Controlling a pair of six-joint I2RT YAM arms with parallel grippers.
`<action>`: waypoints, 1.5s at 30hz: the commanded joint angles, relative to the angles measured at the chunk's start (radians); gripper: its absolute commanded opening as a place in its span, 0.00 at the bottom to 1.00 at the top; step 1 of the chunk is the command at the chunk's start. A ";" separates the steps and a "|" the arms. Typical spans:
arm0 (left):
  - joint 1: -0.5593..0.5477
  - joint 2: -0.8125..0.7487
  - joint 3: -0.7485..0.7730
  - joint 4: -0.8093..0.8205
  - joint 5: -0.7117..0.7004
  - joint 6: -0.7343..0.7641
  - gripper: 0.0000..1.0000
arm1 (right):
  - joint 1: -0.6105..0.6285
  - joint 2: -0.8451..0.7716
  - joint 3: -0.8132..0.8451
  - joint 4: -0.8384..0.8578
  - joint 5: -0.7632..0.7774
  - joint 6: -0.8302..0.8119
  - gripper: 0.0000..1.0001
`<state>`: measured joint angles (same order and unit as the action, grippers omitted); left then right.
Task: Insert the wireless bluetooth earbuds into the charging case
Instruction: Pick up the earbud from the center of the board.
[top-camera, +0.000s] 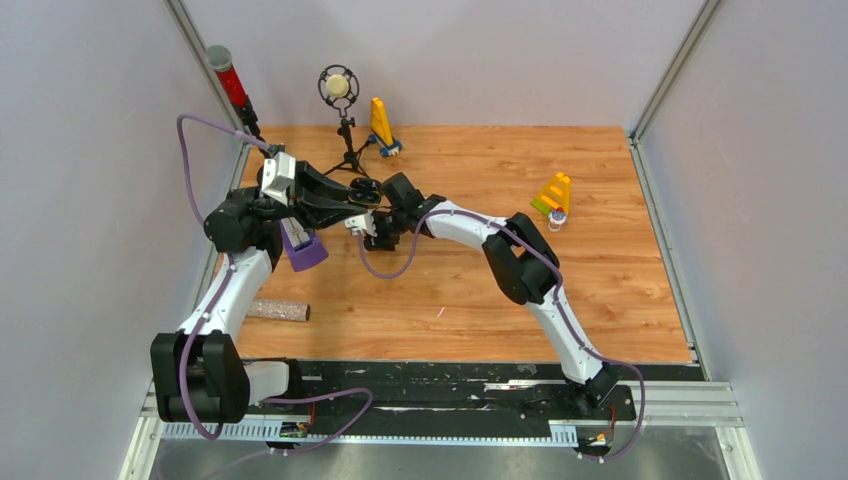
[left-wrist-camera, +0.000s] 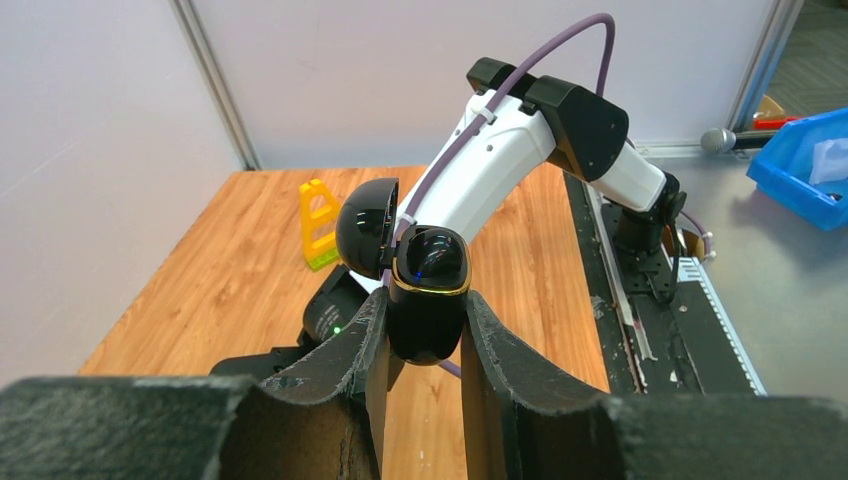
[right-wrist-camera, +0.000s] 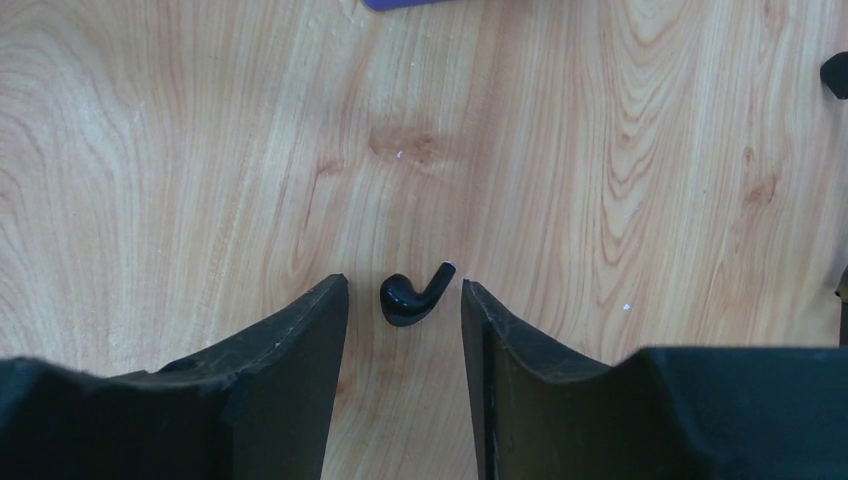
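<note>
My left gripper (left-wrist-camera: 425, 300) is shut on the black charging case (left-wrist-camera: 430, 262), holding it off the table with its lid (left-wrist-camera: 365, 225) flipped open. In the top view the left gripper (top-camera: 362, 193) sits at the back left, right beside my right gripper (top-camera: 379, 238). One black stemmed earbud (right-wrist-camera: 408, 297) lies on the wood, stem pointing up and to the right. My right gripper (right-wrist-camera: 404, 284) is low over the earbud and open, one fingertip on each side. A small gap shows at both sides. No other earbuds are in view.
A purple object (top-camera: 303, 250) lies just left of the grippers. Yellow toy blocks (top-camera: 382, 124) (top-camera: 555, 192), a tripod microphone (top-camera: 339, 88) and a red-topped mic (top-camera: 228, 76) stand at the back. A brown bar (top-camera: 278, 310) lies near the left arm.
</note>
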<state>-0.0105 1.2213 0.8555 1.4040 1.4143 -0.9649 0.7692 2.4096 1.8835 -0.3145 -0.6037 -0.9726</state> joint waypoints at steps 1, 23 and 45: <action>0.007 -0.003 0.028 0.063 -0.016 -0.013 0.00 | -0.016 0.016 -0.007 -0.077 0.012 0.016 0.44; 0.007 -0.006 0.028 0.085 -0.016 -0.033 0.00 | -0.015 0.094 0.108 -0.130 -0.003 0.076 0.29; 0.007 -0.013 0.020 0.088 -0.026 -0.028 0.00 | -0.042 -0.123 0.129 -0.290 -0.174 0.244 0.21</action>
<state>-0.0105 1.2213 0.8555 1.4254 1.4048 -0.9901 0.7437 2.3932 1.9755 -0.5308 -0.6762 -0.7967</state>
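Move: The black earbud lies almost between the right hand's open fingertips, about 1 cm ahead, 1 cm left and 1 cm below. The purple stand is some 14 cm to this hand's left and 1 cm ahead; the microphone tripod's nearest foot is roughly 13 cm ahead and 2 cm right. From the left hand, still holding the open case, the earbud is about 15 cm ahead, level sideways and 35 cm below. The right fingers close on the black earbud, then draw it about 2 cm up, back and right. ##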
